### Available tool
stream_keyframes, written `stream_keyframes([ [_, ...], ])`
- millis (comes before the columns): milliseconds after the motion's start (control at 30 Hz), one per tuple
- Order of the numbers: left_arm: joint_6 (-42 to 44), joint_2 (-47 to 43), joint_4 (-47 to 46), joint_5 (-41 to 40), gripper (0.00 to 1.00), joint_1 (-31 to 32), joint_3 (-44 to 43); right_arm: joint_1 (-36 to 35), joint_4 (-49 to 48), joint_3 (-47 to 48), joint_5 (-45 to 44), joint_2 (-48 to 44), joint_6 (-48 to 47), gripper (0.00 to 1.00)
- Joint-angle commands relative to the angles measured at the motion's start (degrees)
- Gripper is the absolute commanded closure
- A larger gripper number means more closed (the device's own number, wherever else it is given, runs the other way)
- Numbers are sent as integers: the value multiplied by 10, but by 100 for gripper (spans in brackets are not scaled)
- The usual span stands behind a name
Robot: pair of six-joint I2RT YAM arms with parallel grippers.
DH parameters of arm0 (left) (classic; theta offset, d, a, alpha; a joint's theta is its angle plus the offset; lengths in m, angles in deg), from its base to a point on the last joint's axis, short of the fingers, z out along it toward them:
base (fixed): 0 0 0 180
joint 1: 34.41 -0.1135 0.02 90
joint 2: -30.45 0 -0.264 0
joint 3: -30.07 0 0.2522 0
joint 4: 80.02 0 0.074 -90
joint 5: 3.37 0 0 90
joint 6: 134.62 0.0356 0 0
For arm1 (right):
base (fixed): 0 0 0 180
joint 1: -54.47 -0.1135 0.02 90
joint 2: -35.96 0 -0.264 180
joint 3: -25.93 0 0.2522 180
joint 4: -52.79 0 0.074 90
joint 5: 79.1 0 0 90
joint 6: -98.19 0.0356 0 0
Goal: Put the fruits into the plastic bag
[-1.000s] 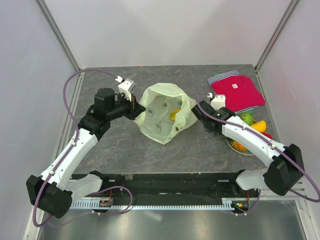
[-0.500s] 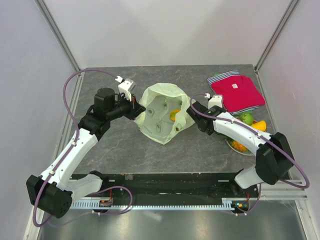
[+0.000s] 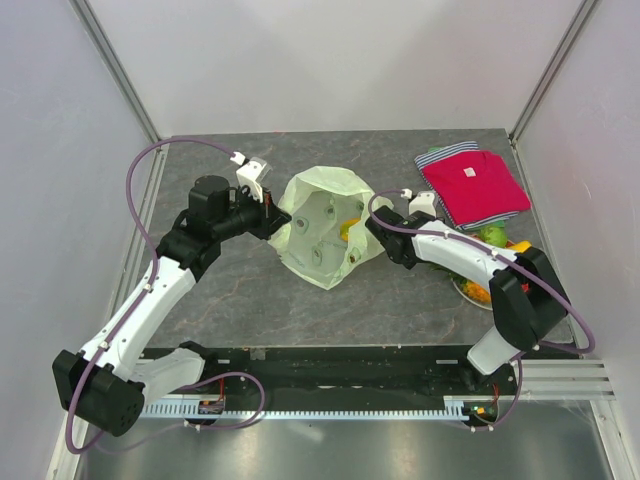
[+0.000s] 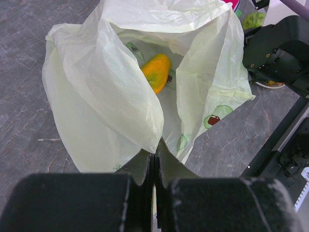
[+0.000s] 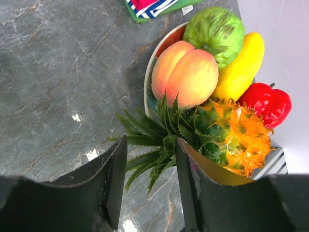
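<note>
The pale-green plastic bag (image 3: 322, 228) lies open at mid-table, and my left gripper (image 4: 155, 145) is shut on its near rim. An orange-yellow fruit (image 4: 155, 72) rests inside it. On the plate (image 5: 148, 82) at the right lie the pineapple (image 5: 231, 135), peach (image 5: 186, 72), green fruit (image 5: 215, 29), yellow piece (image 5: 239, 65) and red piece (image 5: 265, 104). My right gripper (image 5: 150, 141) is open, holding nothing. In its wrist view the pineapple's green crown (image 5: 164, 130) shows between the fingers, behind them. Whether they touch it I cannot tell.
A folded red shirt (image 3: 475, 185) lies at the back right, just beyond the plate (image 3: 468, 295). The right forearm (image 3: 460, 255) crosses over most of the plate in the top view. Cage walls close in the table's sides and back.
The right arm's wrist has swung left, closer to the bag's right side, and its jaws have narrowed. The left arm and the bag have not moved.
</note>
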Motion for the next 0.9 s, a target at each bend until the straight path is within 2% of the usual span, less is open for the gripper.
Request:
stream_keyframes([
  [0, -3, 1, -9, 10, 98, -2, -21, 1, -8, 2, -34, 0, 7, 49],
  [400, -3, 3, -9, 10, 99, -2, -21, 28, -5, -19, -53, -5, 3, 56],
  [600, -3, 5, -9, 12, 99, -2, -21, 31, -17, -30, -50, -10, -3, 64],
  [800, -2, 5, -8, 10, 98, -3, -20, 30, -22, -28, -47, -12, -15, 84],
  [867, -2, 6, -8, 8, 98, -2, -20, 30, -19, -25, -46, -20, -17, 94],
])
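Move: The crown of the pineapple lies about 4 cm to the right of my right hand, roughly level with it in reach and 2 cm lower. The fruit's body is some 7 cm right of the crown and 4 cm nearer the base. The peach sits about 5 cm ahead and 7 cm right of this hand, the green fruit 8 cm ahead and 12 cm right. From my left hand the crown is roughly 38 cm to the right and 17 cm lower, about level in reach. I ease my right hand about 2.5 cm to the right, so the half-open fingers come over and around the pineapple's leafy crown, nearly level and with hardly any wrist turn. There it stops, and the fingers, narrowing slowly until now, shut quickly on the leaves to almost closed. My left hand stays put, still pinching the bag's rim up. ##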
